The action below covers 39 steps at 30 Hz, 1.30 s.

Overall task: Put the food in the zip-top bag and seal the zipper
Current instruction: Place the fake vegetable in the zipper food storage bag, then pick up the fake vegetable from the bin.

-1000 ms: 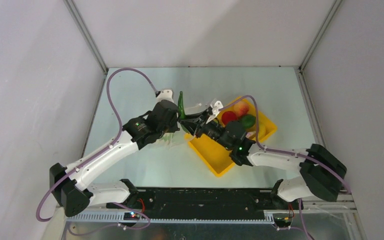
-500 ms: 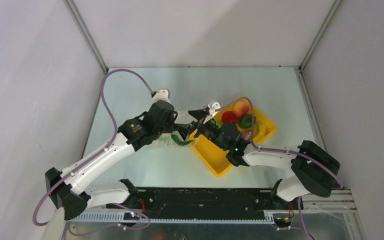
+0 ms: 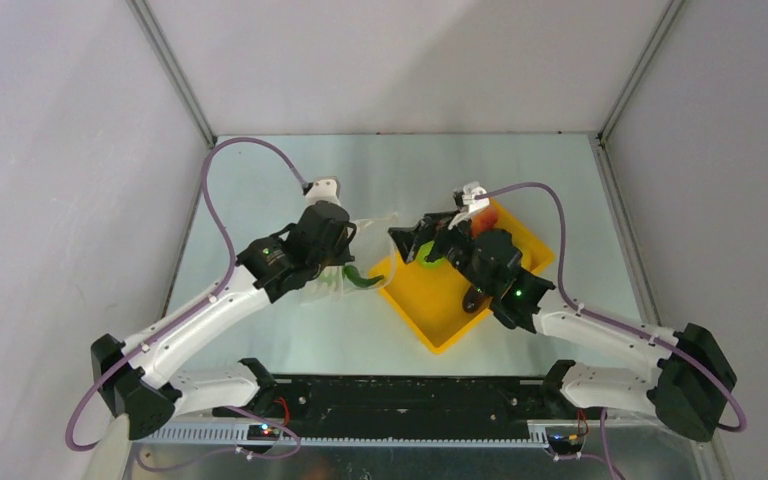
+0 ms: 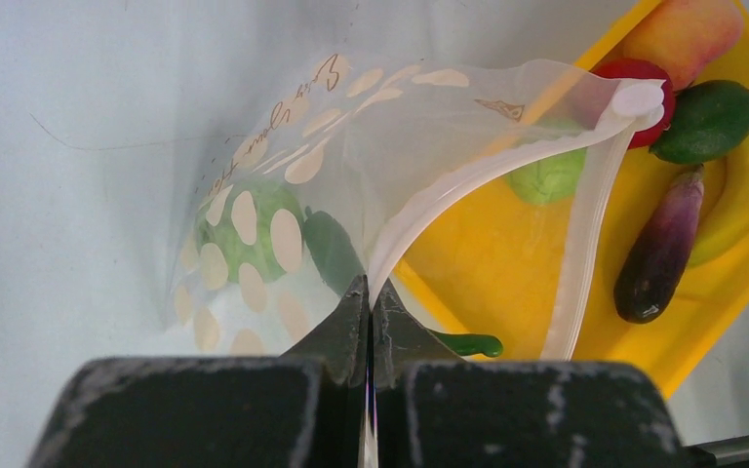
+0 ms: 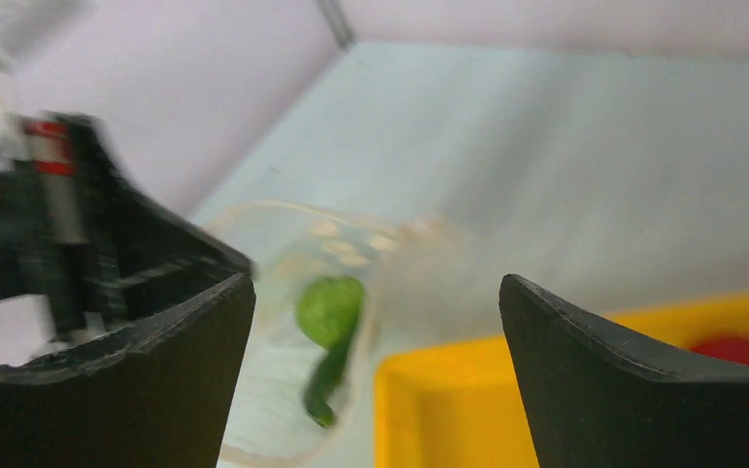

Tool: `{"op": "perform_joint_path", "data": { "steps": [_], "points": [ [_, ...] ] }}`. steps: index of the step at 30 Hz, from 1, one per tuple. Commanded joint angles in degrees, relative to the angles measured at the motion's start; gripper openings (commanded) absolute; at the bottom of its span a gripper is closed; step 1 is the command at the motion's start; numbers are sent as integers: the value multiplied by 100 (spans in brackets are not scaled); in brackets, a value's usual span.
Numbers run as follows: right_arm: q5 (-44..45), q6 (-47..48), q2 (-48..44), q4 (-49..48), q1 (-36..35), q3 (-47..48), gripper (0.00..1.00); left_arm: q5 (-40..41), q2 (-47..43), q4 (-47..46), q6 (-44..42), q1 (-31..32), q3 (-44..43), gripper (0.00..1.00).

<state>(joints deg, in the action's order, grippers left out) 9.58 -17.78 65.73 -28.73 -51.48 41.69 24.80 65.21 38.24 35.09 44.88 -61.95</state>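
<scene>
My left gripper (image 4: 369,292) is shut on the white zipper (image 4: 468,200) edge of the zip-top bag (image 4: 283,195), holding its mouth up and open. Inside the bag lie a green round fruit (image 4: 254,229) and the green cucumber (image 4: 336,253), whose tip pokes out by the mouth. The other food sits in the yellow tray (image 4: 468,273): peach (image 4: 683,29), tomato (image 4: 644,73), dark green fruit (image 4: 707,117), banana (image 4: 741,195), eggplant (image 4: 658,249) and a light green fruit (image 4: 546,175). My right gripper (image 3: 418,238) hangs open and empty over the tray's left end, facing the bag (image 5: 351,253).
The yellow tray (image 3: 440,310) lies diagonally right of centre, its near corner pointing at the arm bases. Grey walls close the table on the left, back and right. My left arm (image 5: 59,244) fills the left of the right wrist view.
My right gripper opened and let go of the cucumber, which dropped from upright at the bag's mouth to lying inside. It then pulled back right over the tray. The left gripper kept its hold.
</scene>
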Motion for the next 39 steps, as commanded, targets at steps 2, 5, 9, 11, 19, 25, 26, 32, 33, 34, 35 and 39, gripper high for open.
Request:
{"op": "perform_joint_path", "data": {
  "steps": [2, 5, 9, 11, 19, 25, 26, 32, 33, 34, 35, 39],
  "points": [
    [1359, -731, -221, 2276, 167, 36, 100, 150, 23, -159, 45, 17, -293, 0],
    [1350, -1153, -145, 2472, 366, -151, 100, 148, 43, -144, 42, 12, -291, 0],
    [647, -1576, 257, 2374, 797, -274, 100, 145, 37, -149, 33, 17, -261, 0],
    [558, -1654, 532, 2217, 892, -275, 100, 136, 29, -150, 33, 19, -245, 0],
    [835, -2414, 1495, 1835, 938, -215, 100, 65, 27, -180, 58, 17, -181, 0],
    [1469, -2804, 2172, 1478, 932, -73, 99, -17, 86, -211, 66, 18, -164, 0],
    [1495, -2846, 2238, 1459, 935, -18, 99, -20, 83, -211, 67, 15, -157, 0],
    [1559, -2845, 2744, 1096, 914, 169, 99, -35, 58, -209, 79, 18, -116, 0],
    [1575, -2814, 2774, 1092, 904, 218, 100, -36, 55, -210, 78, 15, -115, 0],
    [1639, -2794, 2823, 1092, 890, 239, 99, -38, 52, -211, 77, 19, -115, 0],
    [1672, -2764, 2845, 1090, 869, 275, 98, -37, 48, -211, 81, 15, -113, 0],
    [1725, -2630, 2959, 1032, 835, 348, 93, -104, 22, -240, 84, 20, -82, 0]
  ]
}}
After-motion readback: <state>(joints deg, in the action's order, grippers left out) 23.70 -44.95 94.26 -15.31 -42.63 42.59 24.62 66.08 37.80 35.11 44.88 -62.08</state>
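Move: The round green vegetable in the yellow box lies about 8 cm ahead of the right hand, 6 cm to its right and 26 cm below. Around it, the red tomato is 4 cm farther out and 6 cm farther right; the eggplant is some 7 cm nearer the base and 10 cm farther right. The chili, in the bag, lies 8 cm to the right hand's left and 1 cm ahead. From the left hand the green vegetable is 8 cm ahead, 16 cm right. The round green vegetable is what the right hand drops to from beside the bag's mouth: about 24 cm down, swinging right at first while easing forward, slowing until the wide-open fingers stand either side of it. On the way the wrist tips some 40 degrees down and turns clockwise. The left hand stays put, still pinching the bag's rim. ##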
